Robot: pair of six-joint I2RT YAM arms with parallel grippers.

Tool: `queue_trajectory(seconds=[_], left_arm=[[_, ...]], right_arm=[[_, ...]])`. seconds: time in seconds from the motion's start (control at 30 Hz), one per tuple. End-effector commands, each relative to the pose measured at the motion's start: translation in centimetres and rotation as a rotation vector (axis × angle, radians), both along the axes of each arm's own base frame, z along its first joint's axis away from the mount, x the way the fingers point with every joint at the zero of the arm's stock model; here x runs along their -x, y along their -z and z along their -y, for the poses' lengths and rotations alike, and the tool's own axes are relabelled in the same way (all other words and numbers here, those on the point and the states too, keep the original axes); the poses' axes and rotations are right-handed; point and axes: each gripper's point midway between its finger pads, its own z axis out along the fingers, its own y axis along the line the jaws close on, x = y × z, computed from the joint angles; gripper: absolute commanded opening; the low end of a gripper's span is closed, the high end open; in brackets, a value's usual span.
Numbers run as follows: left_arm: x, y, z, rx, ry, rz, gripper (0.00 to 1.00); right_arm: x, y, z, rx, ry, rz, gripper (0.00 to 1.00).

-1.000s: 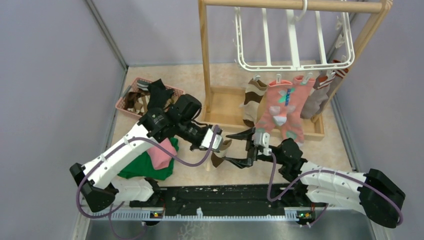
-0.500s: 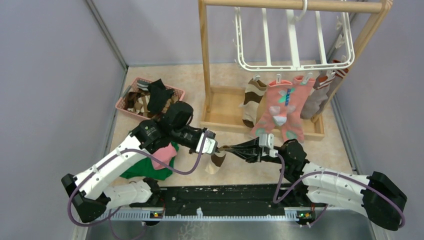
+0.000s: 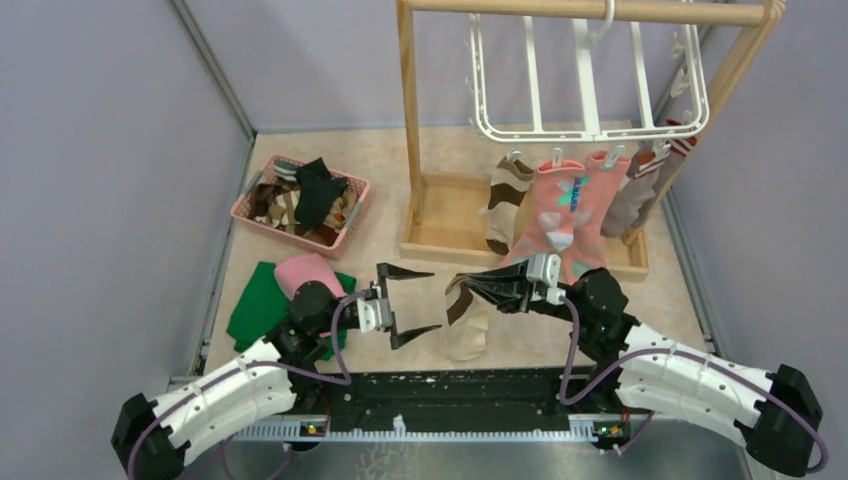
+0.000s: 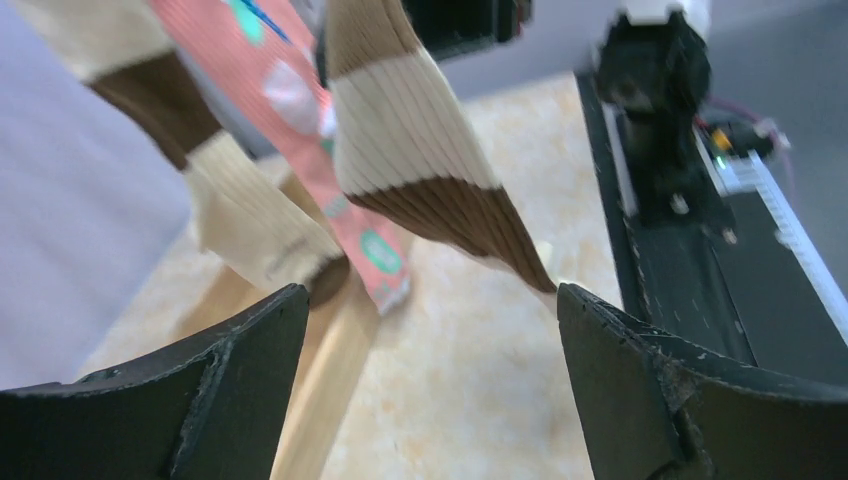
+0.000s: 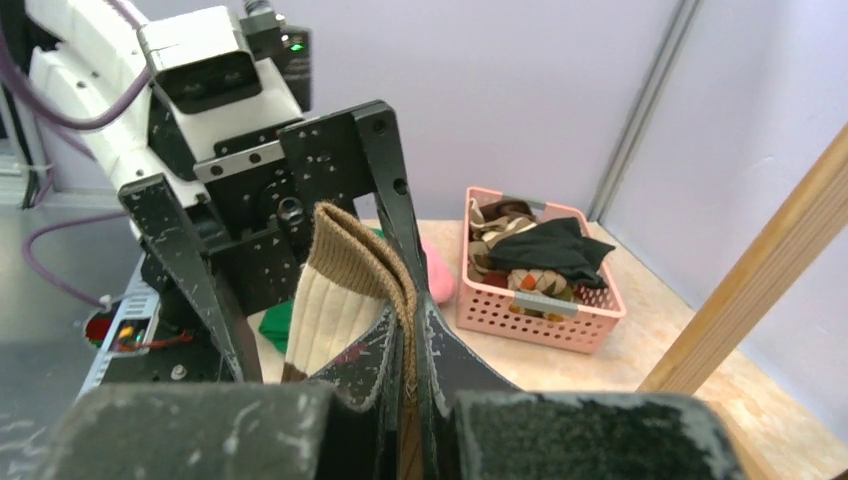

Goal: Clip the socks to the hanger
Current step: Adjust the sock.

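Note:
A brown-cream striped sock [image 3: 466, 322] hangs over the floor from my right gripper [image 3: 462, 286], which is shut on its cuff [image 5: 352, 232]. My left gripper [image 3: 434, 300] stands open just left of it, holding nothing. In the left wrist view the sock [image 4: 420, 140] dangles beyond the wide-apart fingers [image 4: 250, 380]. The white hanger [image 3: 590, 128] hangs from the wooden stand. Clipped to its front rim are a brown-cream sock [image 3: 508, 200], a pink pair [image 3: 565, 215] and a grey-brown sock [image 3: 640, 185].
A pink basket [image 3: 352, 212] at the back left holds more socks. A green cloth [image 3: 258, 305] and a pink cloth [image 3: 305, 270] lie by my left arm. The wooden stand's post [image 3: 408, 120] and base tray [image 3: 445, 215] sit behind the grippers.
My right gripper closed on the striped sock. My left gripper let go of it and opened wide. The sock now hangs from the right gripper alone.

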Motion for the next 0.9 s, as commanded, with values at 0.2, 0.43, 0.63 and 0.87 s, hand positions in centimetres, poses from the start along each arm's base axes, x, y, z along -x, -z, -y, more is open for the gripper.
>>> queue_trajectory(seconds=[0.2, 0.43, 0.63, 0.87], left_arm=[[0.2, -12.2, -1.5, 0.582, -0.009, 0.048, 0.99], [-1.3, -11.9, -1.0, 0.601, -0.051, 0.001, 0.96], [-1.6, -11.3, -0.6, 0.614, -0.043, 0.018, 0.84], [-2.0, -11.0, -0.3, 0.604, -0.057, 0.015, 0.68]], right_arm=[[-2.9, -3.8, -0.1, -0.011, 0.126, -0.036, 0.00], [-2.9, -4.3, -0.7, -0.008, 0.106, -0.020, 0.00], [-2.9, -5.1, -1.0, -0.025, 0.094, -0.025, 0.00], [-2.8, -5.8, -0.9, -0.043, 0.090, -0.028, 0.00]])
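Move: The free cuff of the brown-and-white sock pinched in my right fingers sits some 6 cm to the right of my left hand, 7 cm above it and barely 1 cm ahead. From my right hand that cuff pokes out about 2 cm to the left, level fore and aft. The striped sock already clipped on the hanger hangs about 17 cm ahead and 8 cm right of my right hand, and the nearer pink sock about 15 cm ahead and 17 cm right. I lift my open left hand about 9 cm, easing it a little forward and tipping its fingertips up some 30 degrees, so they come up to the cuff from the left; once up there I begin to close the fingers, still well apart. My right hand keeps its pinch and carries the sock about 3 cm forward, slightly up and left. ##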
